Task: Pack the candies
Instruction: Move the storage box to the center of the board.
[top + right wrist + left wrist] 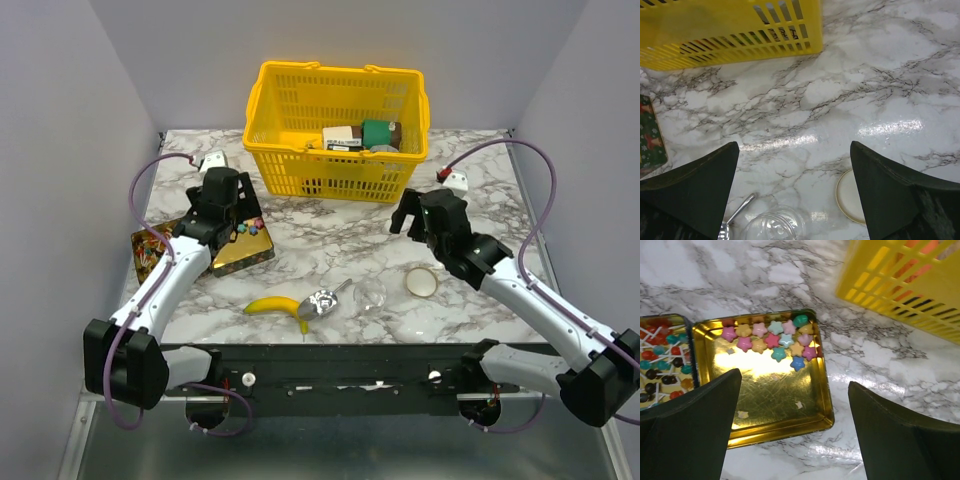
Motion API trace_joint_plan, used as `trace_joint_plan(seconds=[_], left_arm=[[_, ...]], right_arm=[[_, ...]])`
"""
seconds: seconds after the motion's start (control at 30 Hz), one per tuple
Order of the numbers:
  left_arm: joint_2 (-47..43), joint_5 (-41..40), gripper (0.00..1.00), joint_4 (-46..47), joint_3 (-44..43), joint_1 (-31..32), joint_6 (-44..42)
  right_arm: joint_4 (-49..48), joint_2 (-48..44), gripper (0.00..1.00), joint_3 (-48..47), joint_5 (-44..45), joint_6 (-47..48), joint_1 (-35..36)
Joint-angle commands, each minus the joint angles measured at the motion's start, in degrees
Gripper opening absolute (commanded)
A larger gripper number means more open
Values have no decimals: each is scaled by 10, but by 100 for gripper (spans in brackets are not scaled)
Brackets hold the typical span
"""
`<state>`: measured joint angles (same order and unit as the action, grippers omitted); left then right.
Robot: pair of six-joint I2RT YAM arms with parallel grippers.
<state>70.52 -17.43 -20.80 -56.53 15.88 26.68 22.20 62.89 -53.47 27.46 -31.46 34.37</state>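
The candies are small pastel stars, pink, yellow, blue and green, bunched along the far side of an open gold tin; from above the candies show as a speck of colours. The tin's other half holds red, teal and dark sweets on white sticks. My left gripper hovers over the tin, open and empty; in the top view the left gripper is above the tin. My right gripper is open and empty above bare marble, and from above the right gripper sits right of centre.
A yellow basket with boxes stands at the back. Near the front lie a banana, a metal scoop, a clear jar and its cream lid. A green patterned tin lid shows at the left.
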Motion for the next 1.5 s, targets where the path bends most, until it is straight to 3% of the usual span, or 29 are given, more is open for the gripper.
trace_joint_plan(seconds=[0.0,0.07,0.27,0.53,0.8,0.9,1.03,1.2,1.47], left_arm=[[-13,-130,99,-55,-23,0,22],[-18,-167,99,-77,-25,-6,19],[-37,-163,99,-117,-23,-41,28],[-22,-63,99,-172,3,-167,62],[13,18,99,-146,42,-220,70],[41,57,93,-123,42,-232,76],[85,100,74,-95,34,-233,65],[115,119,68,-73,39,-233,58],[160,114,51,-89,24,-233,51]], right_arm=[[12,8,100,-24,-14,5,-5],[11,17,100,-31,-18,8,-5],[12,42,99,-48,-32,11,-5],[11,69,99,-57,-41,11,-5],[12,84,98,-56,-53,0,-5],[12,86,98,-55,-57,-2,-4],[12,83,98,-50,-59,-4,-5],[11,75,98,-37,-58,-7,-5],[12,64,98,-23,-51,-9,-5]])
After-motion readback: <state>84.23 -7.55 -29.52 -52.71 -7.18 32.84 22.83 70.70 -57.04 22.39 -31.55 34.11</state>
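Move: The storage box's middle wall, where its lollipop side meets its star-candy side, lies about 10 cm to the left of the left hand, 4 cm back and some 16 cm below. At that same depth, the star-candy side's middle is about 3 cm left and 4 cm back, and the lollipop side's 16 cm left and 4 cm back. The yellow basket stands about 20 cm to the right and 14 cm ahead, its middle 10 cm lower. From the right hand, the middle wall is roughly 44 cm left, about level fore and aft, 18 cm down. The left hand, wide open, sweeps about 13 cm left and some 6 cm back over the star-candy side, swinging counter-clockwise, then drops steeply by about 13 cm towards the middle wall, edging a little forward and back to the right as the fingers tip some 25 degrees further down and narrow to about half open, one on each side of that wall, with no grip on it to be seen yet. The right hand, empty and open, shifts a few centimetres left and down over the bare board and stops there. ##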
